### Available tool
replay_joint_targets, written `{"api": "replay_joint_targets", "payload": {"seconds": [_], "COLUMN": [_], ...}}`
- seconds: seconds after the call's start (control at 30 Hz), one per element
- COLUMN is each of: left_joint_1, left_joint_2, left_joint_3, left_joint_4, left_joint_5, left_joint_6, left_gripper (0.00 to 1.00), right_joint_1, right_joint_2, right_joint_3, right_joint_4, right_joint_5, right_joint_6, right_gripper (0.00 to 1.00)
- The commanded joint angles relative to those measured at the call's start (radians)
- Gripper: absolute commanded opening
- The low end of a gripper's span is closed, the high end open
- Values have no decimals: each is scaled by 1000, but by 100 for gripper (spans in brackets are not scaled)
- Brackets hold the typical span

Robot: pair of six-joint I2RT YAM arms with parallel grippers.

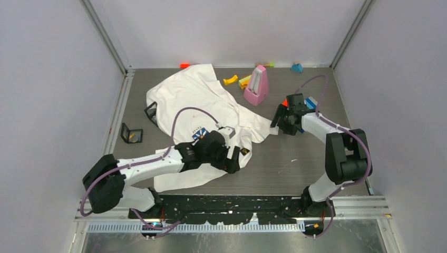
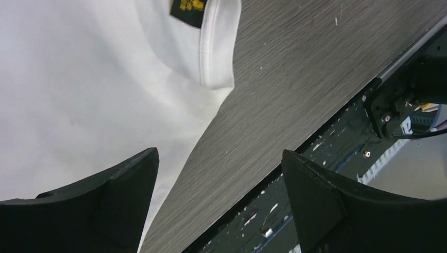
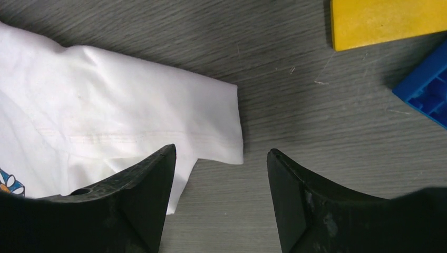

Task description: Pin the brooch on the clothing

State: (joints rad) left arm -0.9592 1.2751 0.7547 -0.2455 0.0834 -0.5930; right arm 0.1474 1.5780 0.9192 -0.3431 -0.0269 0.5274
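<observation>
The clothing (image 1: 197, 97) is a white T-shirt lying crumpled on the grey table, left of centre. Its blue-and-white print (image 1: 198, 133) shows beside my left arm. My left gripper (image 1: 232, 159) is open at the shirt's near right edge, close to the black neck label (image 1: 245, 152). In the left wrist view the collar and label (image 2: 190, 8) lie ahead, and the open gripper (image 2: 220, 158) frames bare table. My right gripper (image 1: 276, 124) is open just right of a sleeve (image 3: 158, 121). Its left finger (image 3: 142, 190) overlaps the sleeve hem. I cannot make out the brooch.
A pink wedge-shaped object (image 1: 256, 85) stands behind the shirt, with small yellow (image 1: 230, 80), blue (image 1: 297, 67) and red (image 1: 184, 65) pieces along the back. A yellow block (image 3: 385, 21) and a blue block (image 3: 424, 87) lie by my right gripper. Two small black frames (image 1: 132, 134) sit left of the shirt.
</observation>
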Motion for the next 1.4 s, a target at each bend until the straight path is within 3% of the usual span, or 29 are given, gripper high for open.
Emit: {"api": "replay_joint_targets", "payload": {"seconds": [0.0,0.1,0.33,0.57,0.73,0.87,1.1,1.37], "left_joint_1": [-83,-105,-113,-122,-129,-136,-152,-161], "left_joint_2": [114,190,303,367,401,441,467,453], "left_joint_3": [119,165,213,233,248,254,252,202], "left_joint_4": [134,144,156,146,146,140,115,83], "left_joint_5": [-140,-148,-176,-177,-186,-200,-230,-218], "left_joint_6": [29,30,50,15,25,43,51,37], "left_gripper": [89,87,79,73,63,58,35,0], "right_joint_1": [0,0,0,0,-1,0,0,-5], "right_joint_2": [47,79,114,66,59,77,75,25], "right_joint_3": [65,78,98,34,24,31,31,63], "right_joint_4": [69,76,65,65,62,67,67,36], "right_joint_5": [22,51,41,-4,-5,-11,-37,-47], "right_joint_6": [14,15,25,73,76,76,90,94], "right_gripper": [70,70,59,58,57,51,34,1]}}
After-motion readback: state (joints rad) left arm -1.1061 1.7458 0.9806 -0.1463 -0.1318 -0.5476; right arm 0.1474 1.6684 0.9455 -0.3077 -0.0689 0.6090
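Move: Low to the left hand's right lies the shirt's neckline edge it goes for, about 7 cm right, 2 cm ahead and 8 cm below; the black label is some 5 cm farther out than that edge, and the flower print is about 15 cm ahead and 9 cm left of the hand. The sleeve end is only about 1 cm ahead, 1 cm left and 3 cm below the right hand, with the yellow block 4 cm ahead and 7 cm right of the hand and the blue brick 2 cm ahead and 10 cm right. Sweeping about 6 cm right and slightly forward, the left hand then sinks some 6 cm onto the neckline edge below the label, tipping 10 to 15 degrees steeper, and shuts its fingers on the cloth. The right hand dips about 2 cm, easing forward and then back about 1 cm and slightly left, while its fingers close to pinch the sleeve end. ##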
